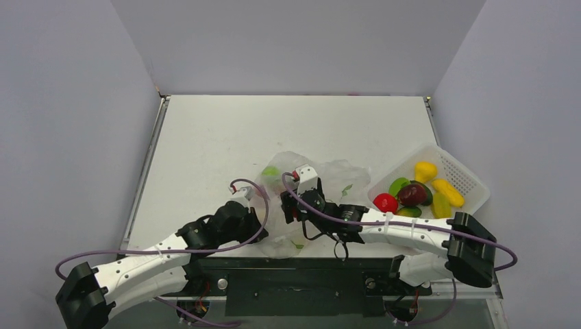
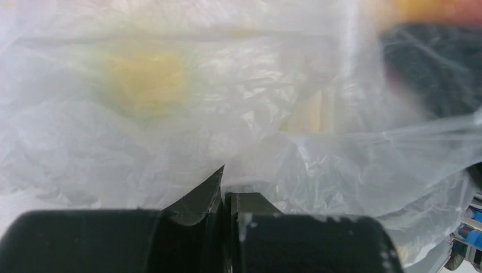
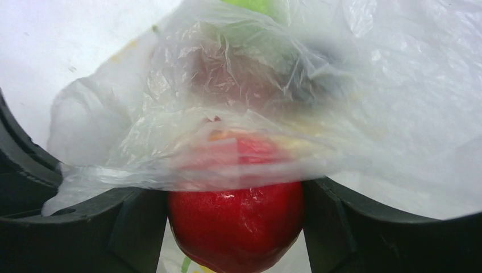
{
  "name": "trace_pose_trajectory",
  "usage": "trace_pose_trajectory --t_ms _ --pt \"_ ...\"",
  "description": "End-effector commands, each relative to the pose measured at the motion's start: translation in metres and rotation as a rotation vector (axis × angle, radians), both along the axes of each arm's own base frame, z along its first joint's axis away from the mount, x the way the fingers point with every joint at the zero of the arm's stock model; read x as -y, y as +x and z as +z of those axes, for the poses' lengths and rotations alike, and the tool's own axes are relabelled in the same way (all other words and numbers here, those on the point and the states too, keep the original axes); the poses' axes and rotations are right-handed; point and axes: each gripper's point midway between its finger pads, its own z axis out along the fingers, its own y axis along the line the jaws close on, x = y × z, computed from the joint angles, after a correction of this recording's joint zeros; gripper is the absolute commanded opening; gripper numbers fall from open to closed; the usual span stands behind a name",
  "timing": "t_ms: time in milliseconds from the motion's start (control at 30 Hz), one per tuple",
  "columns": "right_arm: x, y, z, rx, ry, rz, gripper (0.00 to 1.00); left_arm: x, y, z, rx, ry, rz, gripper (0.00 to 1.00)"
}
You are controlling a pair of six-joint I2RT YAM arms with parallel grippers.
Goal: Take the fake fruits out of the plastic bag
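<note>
The clear crinkly plastic bag (image 1: 336,175) lies crumpled at the near middle of the table. In the right wrist view, my right gripper (image 3: 236,207) is inside the bag's mouth. Its fingers (image 3: 136,227) press both sides of a glossy red fruit (image 3: 236,222), whose top is draped by bag film (image 3: 369,114). From above, the right gripper (image 1: 291,207) hides that fruit. A lime green fruit (image 1: 271,171) shows through the bag's far left. My left gripper (image 1: 262,223) sits at the bag's left edge, and its jaws (image 2: 227,190) are shut with the film (image 2: 256,102) pinched at their tips.
A white perforated basket (image 1: 473,179) stands at the right. It holds yellow fruits (image 1: 425,170), a red one (image 1: 385,202), a dark maroon one (image 1: 413,194) and green ones. Purple cables loop from both arms near the table's front edge.
</note>
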Motion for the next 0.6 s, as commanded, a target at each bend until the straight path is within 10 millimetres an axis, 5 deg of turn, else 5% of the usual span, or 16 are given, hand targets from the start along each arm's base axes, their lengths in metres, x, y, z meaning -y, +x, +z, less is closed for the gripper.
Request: trace_pose_trajectory --t_ms 0,133,300,433,567 --pt "0.010 0.011 0.055 0.063 0.100 -0.057 0.15 0.000 0.018 0.037 0.106 -0.041 0.053 0.00" --pt "0.017 0.006 0.082 0.062 0.185 -0.034 0.01 -0.003 0.028 0.067 0.197 -0.075 0.084 0.00" --pt "0.029 0.008 0.095 0.081 0.274 -0.038 0.05 -0.001 0.033 0.081 0.235 -0.087 0.079 0.00" --pt "0.028 0.016 0.078 0.034 0.277 -0.047 0.20 0.003 0.033 0.077 0.223 -0.071 0.064 0.00" --pt "0.018 0.023 0.040 -0.019 0.188 -0.042 0.22 0.001 0.032 0.073 0.210 -0.053 0.066 0.00"
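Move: The right hand already grips the red fruit between its fingers, under the bag's rim; the white basket it is bound for lies about 42 cm to its right, 7 cm farther out and some 9 cm lower. In that basket another red fruit lies about 29 cm right and 3 cm ahead of the hand; the green fruit still bagged is some 12 cm ahead, 6 cm left and 7 cm below. From the left hand, shut on the bag, the held red fruit is about 6 cm ahead, 9 cm right and 3 cm higher. With the red fruit still firmly between its part-open fingers, the right hand keeps hoisting it, up about 9 cm and some 3 cm to the right, then sinks back about 2 cm while edging forward, its left side rolling up by roughly 10 to 15 degrees. The left hand keeps its pinch on the plastic and rises along with it, about 6 cm up and a little forward with its fingertips tilting up some 10 degrees, before it too eases down slightly. ##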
